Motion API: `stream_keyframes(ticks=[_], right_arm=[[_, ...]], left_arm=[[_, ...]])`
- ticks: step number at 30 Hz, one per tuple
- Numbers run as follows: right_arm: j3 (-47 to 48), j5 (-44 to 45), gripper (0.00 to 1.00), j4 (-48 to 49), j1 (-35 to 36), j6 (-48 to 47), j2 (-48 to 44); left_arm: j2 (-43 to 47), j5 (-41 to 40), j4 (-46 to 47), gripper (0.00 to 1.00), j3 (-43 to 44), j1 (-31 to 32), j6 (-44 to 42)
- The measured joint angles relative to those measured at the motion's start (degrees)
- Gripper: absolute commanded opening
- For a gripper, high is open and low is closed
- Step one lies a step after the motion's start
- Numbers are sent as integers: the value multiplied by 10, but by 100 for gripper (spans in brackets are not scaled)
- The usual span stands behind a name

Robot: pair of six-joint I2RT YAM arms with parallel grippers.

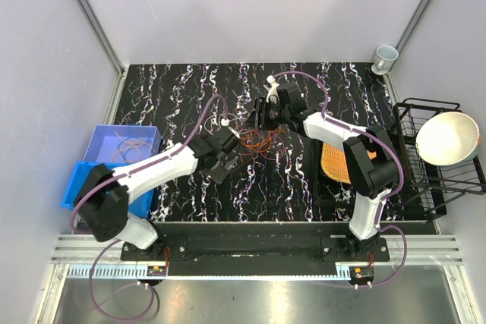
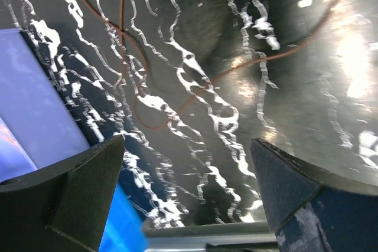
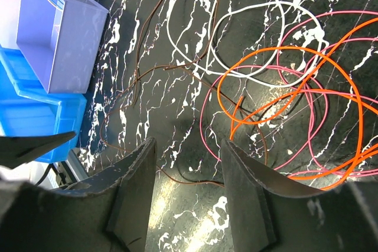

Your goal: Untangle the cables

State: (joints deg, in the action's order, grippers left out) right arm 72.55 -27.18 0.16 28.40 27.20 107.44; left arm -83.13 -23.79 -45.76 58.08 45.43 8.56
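The cables (image 1: 254, 142) lie as a loose tangle on the black marbled table between my two grippers. In the right wrist view, orange loops (image 3: 283, 95), pink loops (image 3: 207, 104), a white loop (image 3: 236, 22) and a thin brown wire (image 3: 142, 69) spread over the table. My right gripper (image 3: 189, 143) hangs open above them; the brown wire runs across the table below the gap, ungripped. My left gripper (image 2: 188, 143) stands wide open and empty, with a thin brown wire (image 2: 171, 107) on the table just beyond its fingers. From above, the left gripper (image 1: 228, 146) is at the tangle's left edge and the right gripper (image 1: 262, 115) at its upper edge.
A lilac bin (image 1: 121, 142) holding a few wires and a blue bin (image 1: 80, 187) sit at the left table edge. At the right stand a black wire rack (image 1: 425, 180) with a pale bowl (image 1: 448, 138), an orange woven mat (image 1: 338, 161) and a cup (image 1: 385, 57).
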Motion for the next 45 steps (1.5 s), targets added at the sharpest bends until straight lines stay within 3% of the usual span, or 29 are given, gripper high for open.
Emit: stream_keyframes(ticks=[8,15,20,24,25,28,38,45], right_arm=[[0,-9,54,0,-4,0,0],[0,-14,53,0,-5,0,0],[0,-23,52,0,-5,0,0],[0,-24,52,0,-5,0,0],[0,-24,52,0,-5,0,0],[0,-24,51,0,-5,0,0],[0,-24,50,0,-5,1,0],[0,-24,50,0,-7,1,1]], left_arm=[[-114,-37,-26,83,27,-1,-21],[-140,-48,-26,63,49,-20,-26],[-162,-54,-29,58,65,-27,-26],[-191,-54,-27,29,80,-27,-26],[-195,-54,-27,13,80,-27,-27],[-202,-54,-28,0,80,-28,-25],[-195,-54,-34,0,88,-33,-16],[-80,-13,-74,0,157,-83,18]])
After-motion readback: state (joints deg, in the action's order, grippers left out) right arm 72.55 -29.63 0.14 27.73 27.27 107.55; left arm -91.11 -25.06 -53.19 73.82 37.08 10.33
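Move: The nearest loop of the thin brown cable lies flat about 5 cm below the open left hand, some 3 cm ahead and 2 cm left of it. From that hand the white cable loops are about 14 cm ahead and 8 cm right, the orange cable tangle about 9 cm ahead and 15 cm right, and the purple bin roughly 8 cm ahead and 23 cm left. From the right hand the brown loop is about 15 cm left, 10 cm back and 8 cm below. The left hand pinches the brown cable near the tabletop, having sunk about 5 cm and eased some 3 cm forward with a slight leftward drift, its left side rolling up about 15 degrees, while the wide-open fingers closed fully. After a brief hold it lifts quickly by about 6 cm and starts forward, the roll mostly undone. ##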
